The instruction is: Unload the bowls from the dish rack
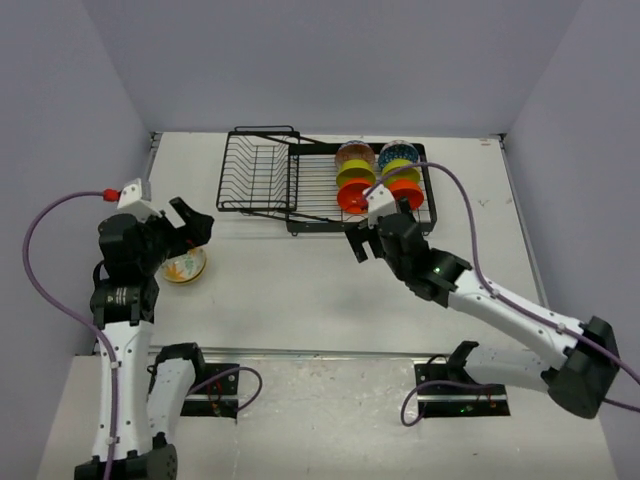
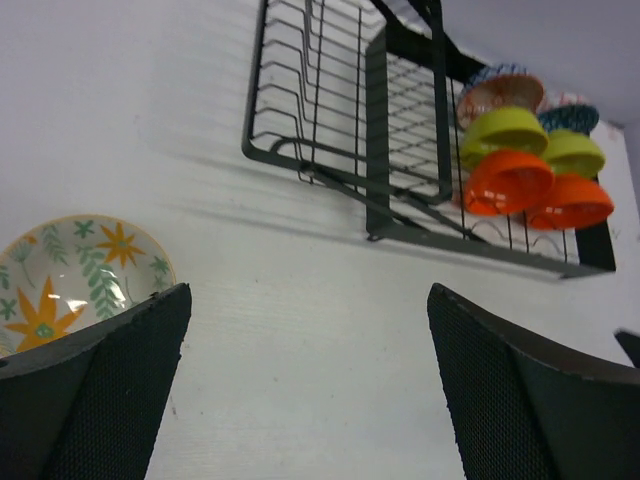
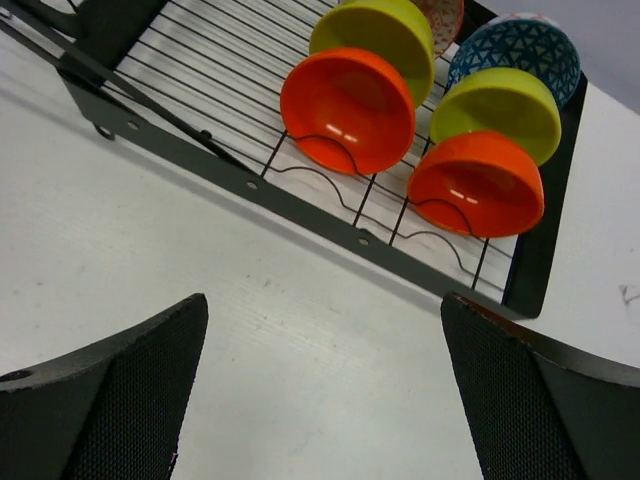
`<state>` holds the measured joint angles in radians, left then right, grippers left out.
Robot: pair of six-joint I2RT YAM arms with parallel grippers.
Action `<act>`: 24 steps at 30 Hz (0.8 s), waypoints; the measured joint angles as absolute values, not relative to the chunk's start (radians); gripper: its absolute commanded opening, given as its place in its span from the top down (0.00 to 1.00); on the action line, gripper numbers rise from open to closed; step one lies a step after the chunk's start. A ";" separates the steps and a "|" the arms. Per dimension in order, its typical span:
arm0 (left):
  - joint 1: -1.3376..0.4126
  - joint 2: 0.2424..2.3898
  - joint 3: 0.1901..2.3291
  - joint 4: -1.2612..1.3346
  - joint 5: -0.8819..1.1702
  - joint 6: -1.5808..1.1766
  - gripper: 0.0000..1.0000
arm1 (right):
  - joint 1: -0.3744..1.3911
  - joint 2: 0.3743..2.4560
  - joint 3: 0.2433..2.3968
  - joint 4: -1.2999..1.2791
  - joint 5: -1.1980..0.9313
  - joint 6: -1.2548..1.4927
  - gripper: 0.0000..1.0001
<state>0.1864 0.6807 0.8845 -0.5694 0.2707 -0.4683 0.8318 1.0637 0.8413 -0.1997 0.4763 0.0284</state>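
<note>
The black wire dish rack stands at the back of the table. Several bowls stand on edge in two rows in its flat right section: orange bowls in front, yellow-green bowls behind them, and patterned bowls at the back. A floral bowl sits upright on the table at the left. My left gripper hangs open well above and beside that floral bowl, holding nothing. My right gripper is open over bare table, just short of the rack's front rail, facing the orange bowls.
The rack's deep basket section holds nothing. Purple cables trail from both arms. Grey walls close in the table at the back and on both sides.
</note>
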 measured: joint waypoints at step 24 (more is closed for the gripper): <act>-0.193 0.593 0.820 -0.608 -0.153 -0.399 0.00 | 0.629 1.912 1.324 0.027 0.408 -0.903 0.37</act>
<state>-0.1932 0.5934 0.8196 -0.6079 -0.1532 -0.3992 0.6292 1.9118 1.3235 0.0269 0.4076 -0.9031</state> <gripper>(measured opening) 0.997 0.677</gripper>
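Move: From the right hand the left-hand orange bowl in the rack is some 21 cm ahead, 5 cm to the left and 11 cm below. Its orange twin stands about 10 cm to the right of it and level with it. The yellow-green bowl sits roughly 5 cm beyond it, the pink patterned bowl about 9 cm beyond it. From the left hand the left-hand orange bowl is about 23 cm ahead, 34 cm right and 17 cm below. Reach the right gripper forward about 19 cm and down over the rack's front edge to the left-hand orange bowl, rolling the hand's left side down some 50 degrees as you go. Narrow the wide-open fingers partway around its rim, easing off at the end. Meanwhile, let the empty left hand dip right and down, then settle slightly back, left side tipped up a little. ##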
